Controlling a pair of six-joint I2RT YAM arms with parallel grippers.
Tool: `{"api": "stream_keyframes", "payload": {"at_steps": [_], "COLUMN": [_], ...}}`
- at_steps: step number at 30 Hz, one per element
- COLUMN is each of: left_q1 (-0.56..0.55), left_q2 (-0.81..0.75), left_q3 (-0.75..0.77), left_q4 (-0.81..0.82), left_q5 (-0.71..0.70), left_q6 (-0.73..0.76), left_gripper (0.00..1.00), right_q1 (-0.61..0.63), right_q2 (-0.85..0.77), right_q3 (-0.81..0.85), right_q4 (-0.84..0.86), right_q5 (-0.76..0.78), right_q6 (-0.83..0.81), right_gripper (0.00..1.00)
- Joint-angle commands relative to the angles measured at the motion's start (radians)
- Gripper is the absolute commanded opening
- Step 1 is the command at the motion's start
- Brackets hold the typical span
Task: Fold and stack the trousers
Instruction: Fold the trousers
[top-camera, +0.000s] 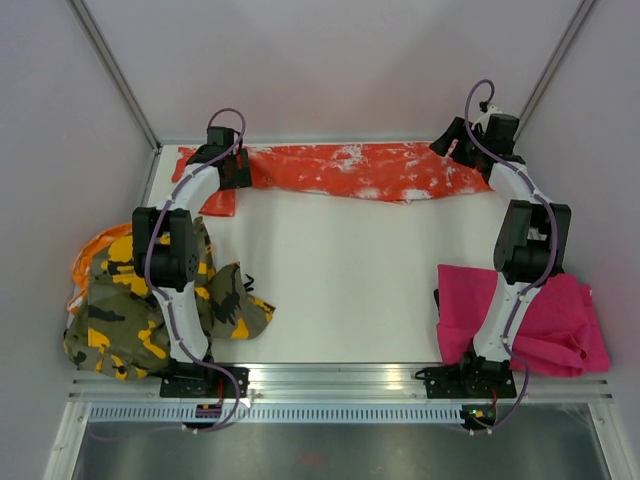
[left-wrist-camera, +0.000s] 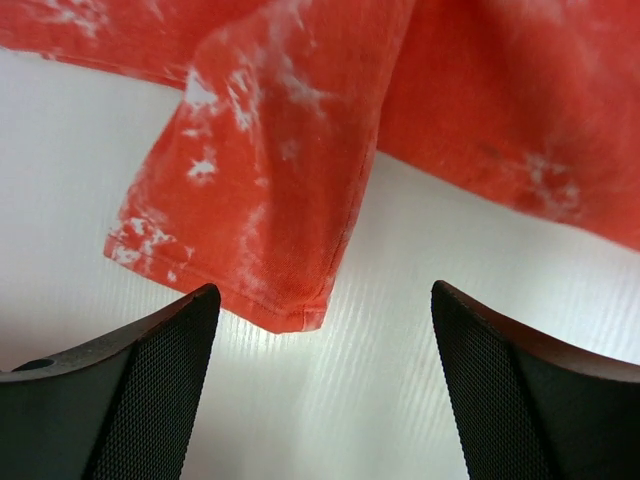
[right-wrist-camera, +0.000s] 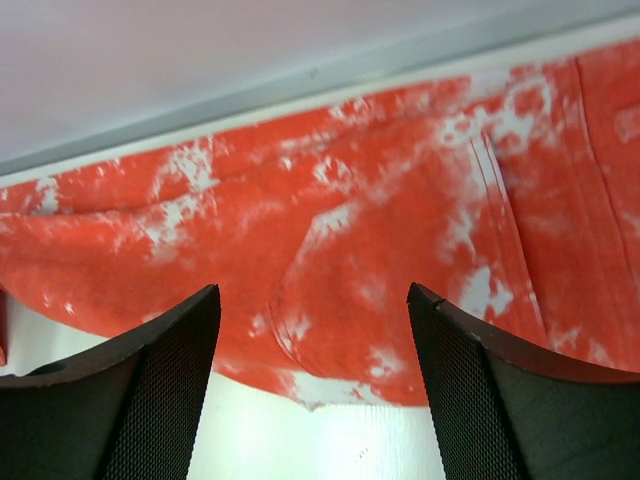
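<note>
Orange-red trousers (top-camera: 350, 172) with white splatter lie stretched flat along the table's far edge. My left gripper (top-camera: 232, 172) hovers at their left end, open, with a leg hem (left-wrist-camera: 262, 220) just beyond its empty fingers (left-wrist-camera: 150, 390). At the right end my right gripper (top-camera: 458, 148) is open above the waist part (right-wrist-camera: 400, 270), nothing between its fingers (right-wrist-camera: 470, 400). Camouflage trousers (top-camera: 140, 300) lie bunched at the near left under the left arm. Pink trousers (top-camera: 555, 320) lie folded at the near right under the right arm.
A metal rail (top-camera: 340, 378) runs along the near edge with both arm bases on it. Walls enclose the table (top-camera: 340, 280) on the left, back and right. An orange strip (top-camera: 85, 265) shows under the camouflage pile.
</note>
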Motion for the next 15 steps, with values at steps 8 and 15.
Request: {"api": "stream_keyframes", "payload": {"at_steps": [8,15], "left_q1": [0.04,0.041], "left_q2": [0.202,0.24], "left_q3": [0.088,0.171], "left_q4": [-0.054,-0.091], "left_q5": [-0.005,-0.013], "left_q6": [0.284,0.267], "left_gripper": [0.84,0.07], "right_q1": [-0.002,-0.001], "right_q2": [-0.064,-0.041], "right_q3": [-0.081,-0.055], "right_q4": [0.01,0.01], "right_q5": [-0.004,0.012], "right_q6": [0.027,0.036], "right_gripper": [0.82,0.82]}}
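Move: The near end of the red trouser leg hanging back towards the robot lies about 9 cm below the open left fingers, roughly 3 cm to their left and level fore and aft. The other red leg end is some 5 cm farther out than the left hand and 12 cm left; the long folded body's middle is about 4 cm out and 27 cm right. From the right hand, the near leg end is some 57 cm left, 9 cm back. The left hand sinks about 8 cm onto the near end of the red trouser leg, drifting some 3 cm left as the fingers tip about 15 degrees more steeply down and turn slightly clockwise, then closes its wide-open fingers most of the way, pinching the leg's right edge just short of the hem. The right hand, still open and empty, eases down about 4 cm and back 2 cm over the pocket end of the trousers, then holds there. ##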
